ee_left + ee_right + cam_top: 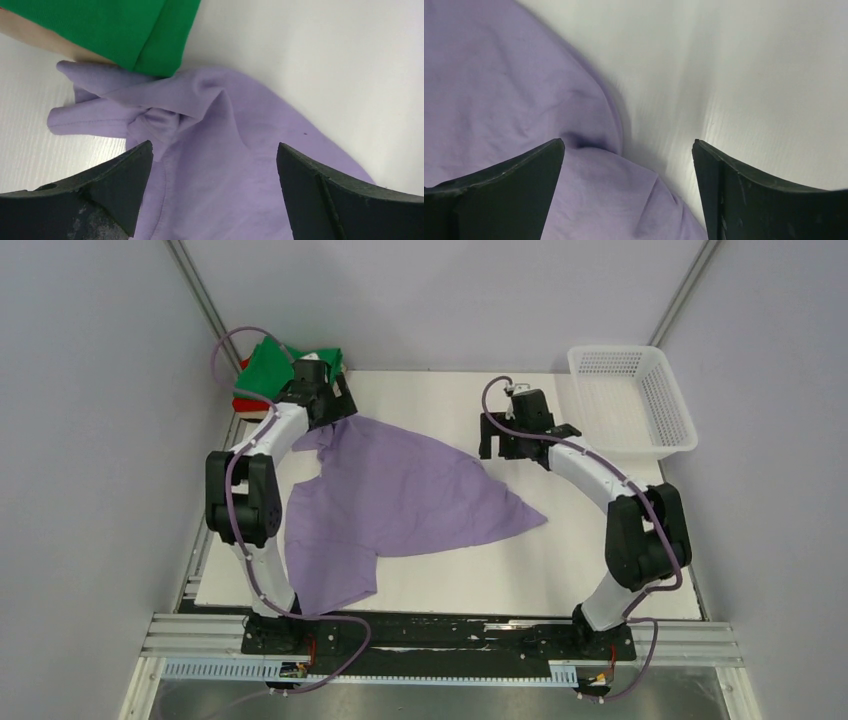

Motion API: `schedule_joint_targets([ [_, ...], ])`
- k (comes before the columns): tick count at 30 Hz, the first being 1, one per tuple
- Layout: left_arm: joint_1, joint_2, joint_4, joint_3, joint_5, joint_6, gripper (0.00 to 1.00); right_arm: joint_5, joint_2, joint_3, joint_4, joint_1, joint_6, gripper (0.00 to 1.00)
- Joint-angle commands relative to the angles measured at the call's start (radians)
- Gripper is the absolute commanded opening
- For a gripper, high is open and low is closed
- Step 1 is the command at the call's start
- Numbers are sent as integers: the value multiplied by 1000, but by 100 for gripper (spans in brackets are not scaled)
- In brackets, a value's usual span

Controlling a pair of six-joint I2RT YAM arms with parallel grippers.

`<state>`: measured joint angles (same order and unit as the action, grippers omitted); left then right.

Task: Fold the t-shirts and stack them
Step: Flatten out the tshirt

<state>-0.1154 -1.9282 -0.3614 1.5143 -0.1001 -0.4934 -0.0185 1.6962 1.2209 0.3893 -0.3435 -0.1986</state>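
A large lavender t-shirt [400, 500] lies crumpled and partly spread on the white table [480, 570]. My left gripper [328, 408] hovers open over its far left corner, where a bunched sleeve [150, 120] lies in front of the fingers [120, 175]. Cloth [225, 170] lies under the open jaws and nothing is held. My right gripper [493, 445] stands open over the shirt's right edge [589, 190], half over cloth and half over bare table. A folded green t-shirt [280, 365] tops a stack at the far left, with red [243, 403] beneath it in the top view and beige [25, 32] beneath it in the left wrist view.
A white mesh basket [632, 400] stands at the far right corner of the table. Grey walls close in on both sides. The folded stack [115, 30] touches the lavender sleeve.
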Motion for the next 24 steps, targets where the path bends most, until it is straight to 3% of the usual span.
schedule_joint_targets([
  [1,1,157,8,27,82,-33,100,118,-134,23,-23,6,-81,100],
  [4,-8,267,-5,-87,153,-51,100,79,-212,-58,-38,6,-148,100],
  [11,-128,531,6,-443,193,-108,100,-287,-225,-201,-75,-10,-178,100],
  [18,-180,617,97,-737,357,-186,100,-264,-204,-365,-157,-32,-250,100],
  [24,-181,492,162,-774,360,-208,100,-111,-101,-394,-159,-15,-329,100],
])
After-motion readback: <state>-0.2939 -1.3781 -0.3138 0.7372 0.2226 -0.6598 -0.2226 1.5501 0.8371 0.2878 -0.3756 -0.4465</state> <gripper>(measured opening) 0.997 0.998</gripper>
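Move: Below and well back from the open left hand lies the near middle of the purple t-shirt, about 26 cm back, 10 cm right and 10 cm down; the folded stack is some 7 cm ahead and 9 cm left of that hand. For the right hand, the purple t-shirt's right flap lies around 12 cm back, 2 cm left and 9 cm down, its tip about 17 cm back and 8 cm right. The white basket stands roughly 11 cm ahead and 31 cm right of the right hand. Pulling back over the purple t-shirt with fingers wide open, both hands first lift 6 to 7 cm, then sink. The left sweeps about 23 cm back and 9 cm right, away from the stack towards the shirt's near middle, turning some 15 degrees clockwise; the right goes about 11 cm back to above the right flap. Both end lower than they began, fingers tipped more steeply down. ##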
